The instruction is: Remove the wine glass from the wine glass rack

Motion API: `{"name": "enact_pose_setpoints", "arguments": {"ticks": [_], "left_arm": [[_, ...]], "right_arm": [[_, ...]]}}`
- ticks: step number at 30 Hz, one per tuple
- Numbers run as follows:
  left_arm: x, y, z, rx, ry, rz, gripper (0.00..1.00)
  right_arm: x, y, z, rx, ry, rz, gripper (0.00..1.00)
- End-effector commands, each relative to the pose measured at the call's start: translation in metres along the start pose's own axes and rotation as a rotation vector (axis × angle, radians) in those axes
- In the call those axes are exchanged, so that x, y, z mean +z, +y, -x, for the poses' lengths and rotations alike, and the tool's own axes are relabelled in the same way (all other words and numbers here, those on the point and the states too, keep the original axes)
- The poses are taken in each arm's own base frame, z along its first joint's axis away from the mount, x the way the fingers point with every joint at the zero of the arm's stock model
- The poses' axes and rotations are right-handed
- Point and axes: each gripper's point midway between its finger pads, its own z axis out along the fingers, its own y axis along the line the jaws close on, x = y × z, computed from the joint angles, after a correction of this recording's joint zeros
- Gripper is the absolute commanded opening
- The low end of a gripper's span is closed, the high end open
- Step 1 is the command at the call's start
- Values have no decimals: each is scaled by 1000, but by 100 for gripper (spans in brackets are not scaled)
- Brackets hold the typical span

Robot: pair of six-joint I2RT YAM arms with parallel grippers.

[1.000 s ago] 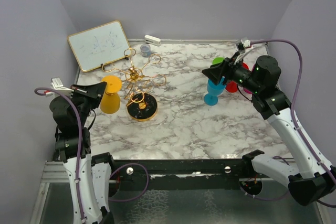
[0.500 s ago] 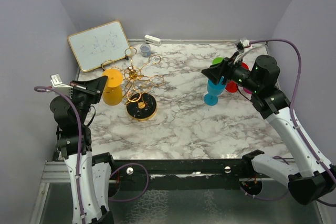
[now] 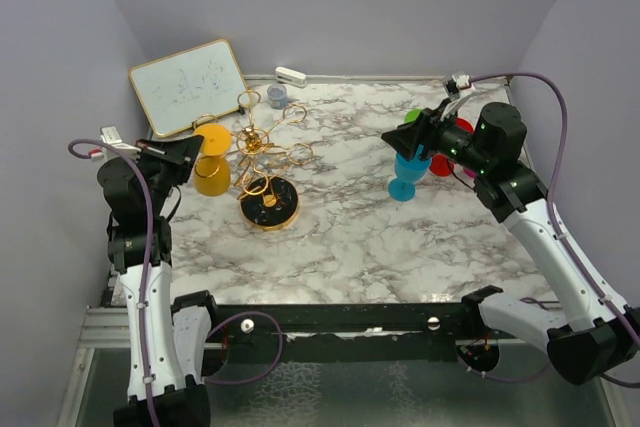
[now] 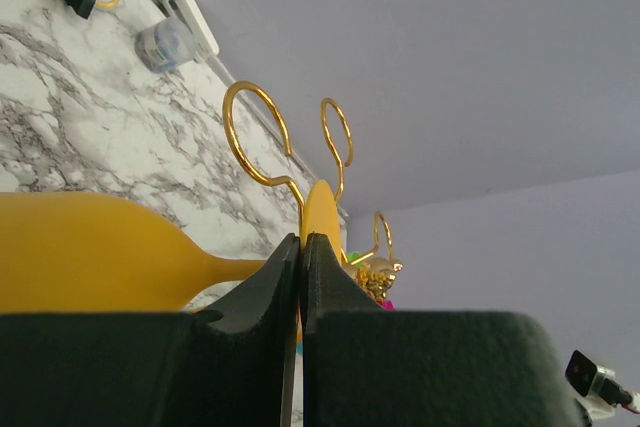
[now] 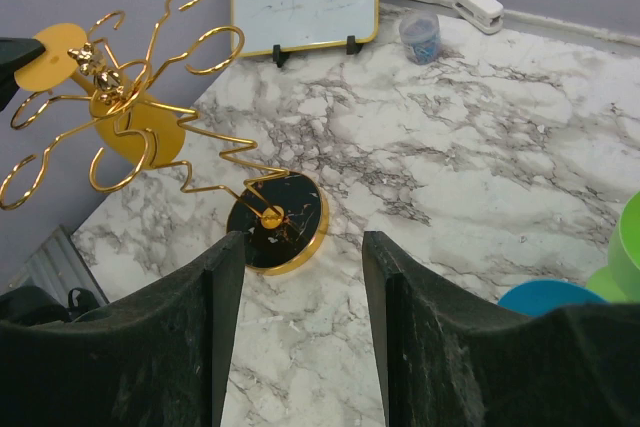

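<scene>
The yellow wine glass (image 3: 211, 175) hangs among the looped arms on the left side of the gold wine glass rack (image 3: 256, 142). My left gripper (image 3: 192, 151) is shut on the edge of the glass's foot. In the left wrist view the jaws press together at the gripper tip (image 4: 302, 239), with the yellow foot sticking out above them, the bowl (image 4: 90, 262) to the left and gold loops (image 4: 255, 137) beyond. My right gripper (image 3: 395, 134) hovers open at the right, empty. Its wrist view looks down past the gripper (image 5: 300, 247) at the rack's black base (image 5: 278, 222).
A blue wine glass (image 3: 405, 173) stands under the right gripper, with green (image 3: 415, 116), red (image 3: 441, 163) and magenta glasses behind it. At the back left are a whiteboard (image 3: 187, 85), a small jar (image 3: 277, 96) and a white stapler (image 3: 290, 75).
The left gripper has carried the yellow glass farther back along the rack's left side, and the rack's arms have shifted slightly with it. The right arm has hardly moved.
</scene>
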Motion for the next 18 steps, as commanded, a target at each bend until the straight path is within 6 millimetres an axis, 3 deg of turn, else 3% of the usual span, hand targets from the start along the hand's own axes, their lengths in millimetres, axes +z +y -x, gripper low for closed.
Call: {"name": "enact_pose_setpoints", "arguments": {"ticks": [1, 13, 18], "left_arm": [[1, -19, 19, 76, -73, -33, 0], [-9, -43, 98, 389, -317, 198, 0], [13, -69, 123, 459, -370, 140, 0]], "right_arm": [[4, 1, 12, -17, -35, 1, 50], [8, -1, 18, -26, -33, -10, 50], [7, 4, 19, -32, -29, 12, 50]]}}
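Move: The left hand already pinches the yellow glass by its stem, foot up, its bowl hanging about 6 cm below the hand among the rack's wires. The rack's near-left ring is about 3 cm back, 1 cm left and a few centimetres below; the rack centre is roughly 10 cm right, 2 cm ahead and 2 cm lower. The whiteboard stands some 30 cm ahead, 10 cm left and 25 cm lower. From the right hand the glass lies about 40 cm left, level fore and aft, 6 cm lower. Keeping its shut grip on the stem, the left hand first eases out leftwards, then rises quickly up and left with the yellow glass, away from the rack centre, ending some 9 cm higher and 7 cm farther left with only a slight forward drift. On the way the wrist rolls its left side up by about 20 degrees and turns counter-clockwise by nearly as much, swinging the hanging bowl out to the left. ##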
